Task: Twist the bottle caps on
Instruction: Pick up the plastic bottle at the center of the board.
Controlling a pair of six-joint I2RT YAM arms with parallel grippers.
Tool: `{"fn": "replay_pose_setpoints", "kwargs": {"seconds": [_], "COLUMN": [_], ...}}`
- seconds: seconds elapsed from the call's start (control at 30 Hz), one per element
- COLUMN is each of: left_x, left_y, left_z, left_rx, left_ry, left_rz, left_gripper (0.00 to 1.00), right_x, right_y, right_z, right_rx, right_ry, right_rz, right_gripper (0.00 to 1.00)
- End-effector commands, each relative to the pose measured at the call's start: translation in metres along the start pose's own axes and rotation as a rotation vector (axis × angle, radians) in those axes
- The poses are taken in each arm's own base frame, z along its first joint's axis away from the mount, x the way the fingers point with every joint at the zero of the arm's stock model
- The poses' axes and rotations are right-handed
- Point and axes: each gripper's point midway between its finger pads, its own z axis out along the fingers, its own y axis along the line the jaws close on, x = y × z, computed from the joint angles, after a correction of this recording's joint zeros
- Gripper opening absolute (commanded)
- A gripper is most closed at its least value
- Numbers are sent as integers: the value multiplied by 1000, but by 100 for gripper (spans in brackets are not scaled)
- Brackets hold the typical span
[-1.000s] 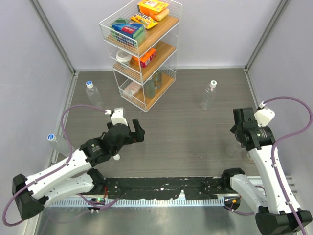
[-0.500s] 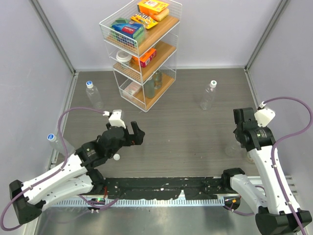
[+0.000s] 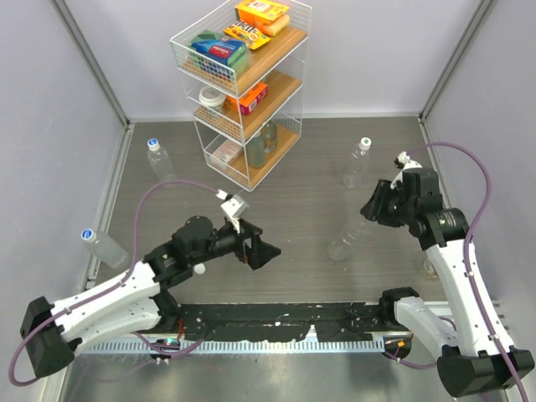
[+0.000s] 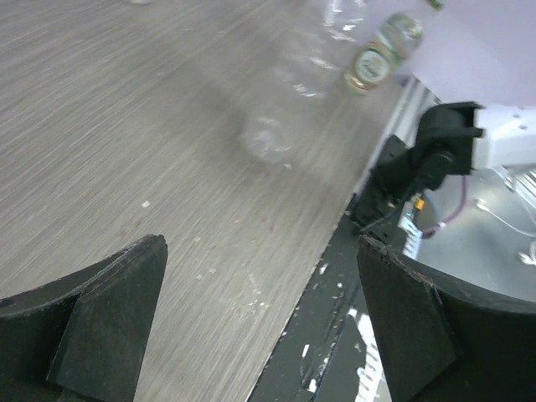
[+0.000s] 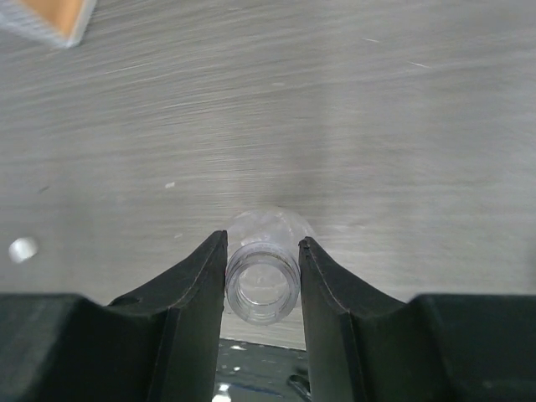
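My right gripper is shut on the open threaded neck of a clear, uncapped bottle. The bottle hangs tilted over the table right of centre, and its blurred base shows in the left wrist view. My left gripper stands wide open near the table's front middle, with nothing between its fingers. A loose white bottle cap lies on the table beside the left arm. Capped bottles are at the back left, the left edge and the back right.
A white wire rack with boxes and jars stands at the back centre. A black strip runs along the table's front edge. A labelled bottle shows near the right arm's base in the left wrist view. Grey walls close in both sides.
My right gripper closed on the uncapped bottle at the right and carried it left toward the centre. The left arm swung its open gripper rightward toward the table's middle.
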Motion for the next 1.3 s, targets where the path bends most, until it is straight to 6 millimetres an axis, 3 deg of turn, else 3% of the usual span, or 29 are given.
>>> {"fn": "replay_pose_setpoints", "kwargs": {"seconds": [0.0, 0.23, 0.4, 0.53, 0.63, 0.8, 0.97, 1.27], "left_x": [-29, -20, -8, -5, -7, -2, 2, -2], "left_y": [-55, -73, -90, -87, -79, -87, -94, -98], "left_z": [19, 58, 59, 64, 66, 57, 50, 47], "left_rx": [295, 411, 520, 489, 431, 500, 555, 576], "left_ry": [-17, 127, 161, 175, 167, 183, 165, 143], "left_rz": [122, 91, 87, 73, 82, 99, 100, 99], "left_gripper": [100, 100, 100, 100, 100, 90, 82, 53], "right_x": [-19, -13, 18, 33, 28, 18, 26, 21], "right_y": [88, 138, 181, 203, 213, 216, 216, 212], "right_z": [-26, -50, -68, -77, -84, -86, -90, -103], "right_rx": [-491, -682, -835, -919, -962, -952, -986, -996], "right_ry": [-11, -6, 62, 94, 77, 34, 78, 42], "right_rz": [-153, -288, -446, -513, -504, -501, -544, -607], "right_gripper": [4, 3, 1, 1, 1, 1, 1, 2]}}
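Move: The right hand already holds the plastic bottle by its neck; the bottle's middle hangs about 4 cm to its left, 3 cm back and 8 cm below. From the open left hand that bottle lies some 24 cm right, 5 cm ahead and 8 cm below. The capped bottle stands about 22 cm ahead of the right hand, 1 cm left and 10 cm below; the glass bottle is roughly 20 cm right, 8 cm back and 13 cm below it. Leftward the right hand sweeps the bottle some 20 cm towards the left hand, rising and drawing back a little while turning about 60 degrees counter-clockwise, its neck pinch kept. The open left hand comes right to meet it, then eases back, turning clockwise, and its fingers close around the bottle's body below the right fingers. ##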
